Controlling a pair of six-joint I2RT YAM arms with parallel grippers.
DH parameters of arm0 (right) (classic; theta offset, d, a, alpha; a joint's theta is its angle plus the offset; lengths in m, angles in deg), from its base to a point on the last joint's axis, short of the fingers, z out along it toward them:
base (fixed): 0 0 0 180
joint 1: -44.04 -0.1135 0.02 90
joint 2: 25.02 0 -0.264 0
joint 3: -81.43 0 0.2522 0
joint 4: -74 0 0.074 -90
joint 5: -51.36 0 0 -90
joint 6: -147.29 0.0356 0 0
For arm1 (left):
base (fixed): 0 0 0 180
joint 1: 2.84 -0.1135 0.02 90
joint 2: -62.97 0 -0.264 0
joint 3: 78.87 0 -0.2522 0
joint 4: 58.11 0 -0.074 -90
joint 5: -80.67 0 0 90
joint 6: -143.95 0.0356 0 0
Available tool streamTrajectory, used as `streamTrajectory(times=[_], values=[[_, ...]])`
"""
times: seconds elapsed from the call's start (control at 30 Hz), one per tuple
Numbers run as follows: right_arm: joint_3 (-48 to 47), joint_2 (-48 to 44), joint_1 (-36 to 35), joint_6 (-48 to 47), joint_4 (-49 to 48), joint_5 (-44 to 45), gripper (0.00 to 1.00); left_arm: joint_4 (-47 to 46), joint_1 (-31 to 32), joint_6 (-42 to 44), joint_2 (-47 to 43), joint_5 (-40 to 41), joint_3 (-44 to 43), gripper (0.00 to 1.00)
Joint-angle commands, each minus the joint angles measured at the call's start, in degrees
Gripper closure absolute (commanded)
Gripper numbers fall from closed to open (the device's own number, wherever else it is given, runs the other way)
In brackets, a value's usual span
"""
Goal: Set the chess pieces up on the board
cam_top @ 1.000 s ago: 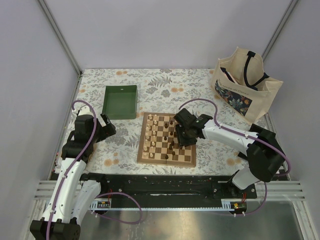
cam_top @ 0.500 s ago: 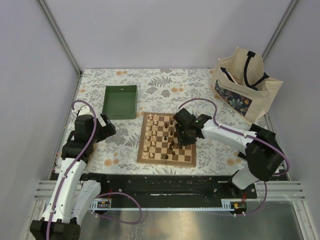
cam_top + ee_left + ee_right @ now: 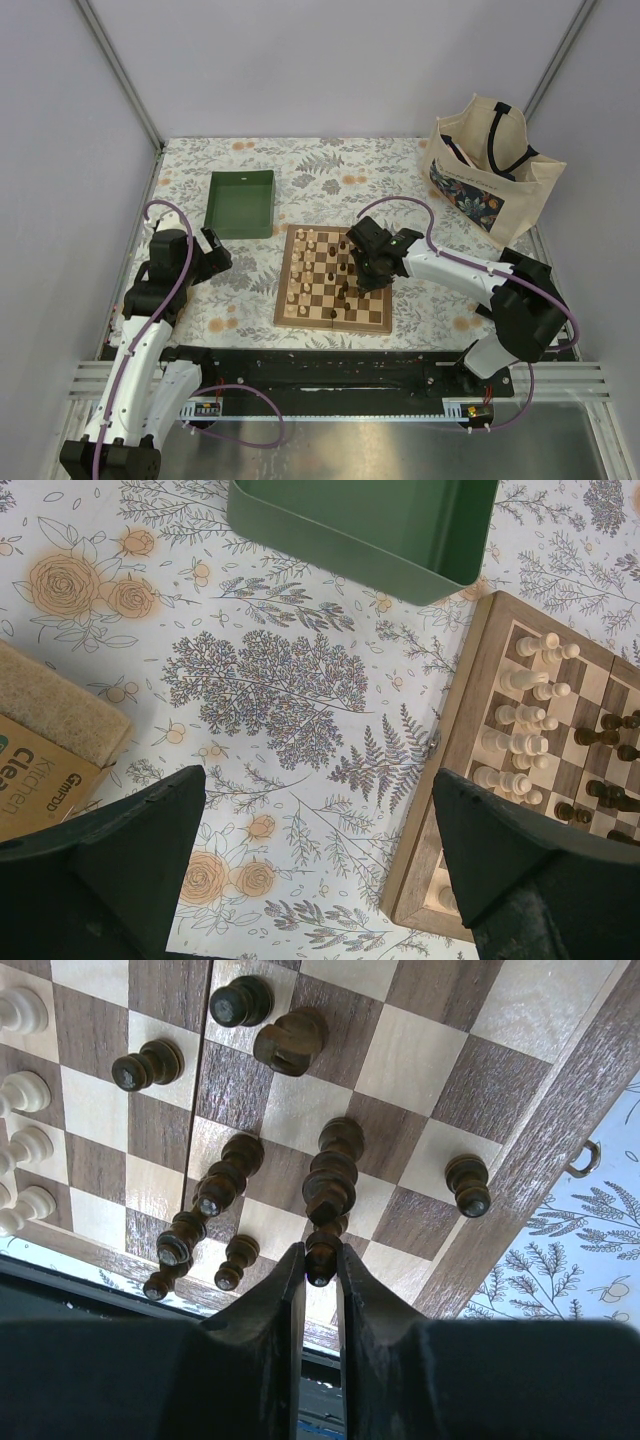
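The board (image 3: 300, 318) lies in the middle of the table with cream chess pieces (image 3: 303, 268) along its left side and dark ones (image 3: 345, 290) near the middle. My right gripper (image 3: 320, 1260) is shut on the top of a dark chess piece (image 3: 323, 1250) standing on the board (image 3: 400, 1060), with another tall dark piece (image 3: 330, 1175) just beyond it. My left gripper (image 3: 320, 870) hangs open over the cloth left of the board's (image 3: 460, 770) edge, holding nothing. Cream pieces (image 3: 515, 725) line that edge.
A green tray (image 3: 241, 203) sits behind the board at the left. A cloth tote bag (image 3: 490, 170) stands at the back right. A sponge and a cardboard packet (image 3: 40, 750) lie on the floral cloth left of my left gripper.
My right gripper has closed onto the dark piece and shifted slightly left over the board. The left arm has not moved.
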Motion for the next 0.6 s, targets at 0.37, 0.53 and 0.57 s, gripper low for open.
streamTrajectory(times=[0.37, 0.53, 0.57], values=[[-6.67, -10.48, 1.25, -5.78, 10.76, 9.86, 0.86, -2.59, -0.23, 0.51, -0.50, -0.09, -1.42, 0.01], [-9.05, -8.82, 6.44, -7.36, 10.24, 9.52, 0.86, -2.59, -0.23, 0.51, -0.94, -0.09, -1.24, 0.01], [-9.48, -8.03, 7.49, -7.71, 9.80, 9.34, 0.86, -2.59, -0.23, 0.51, -1.12, -0.01, -1.24, 0.01]])
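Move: The right hand already pinches a dark chess piece; its likely place is the board's right-hand edge row, roughly 8 cm ahead, 3 cm right and 3 cm below. One dark piece stands about 2 cm ahead, level sideways; another about 3 cm ahead and 3 cm right; a third about 1 cm ahead and 3 cm left. From the left hand that place lies some 31 cm right, 6 cm ahead and 13 cm below. The right hand keeps its pinch, lifting the dark piece about 7 cm while carrying it 4 cm right, then forward. ##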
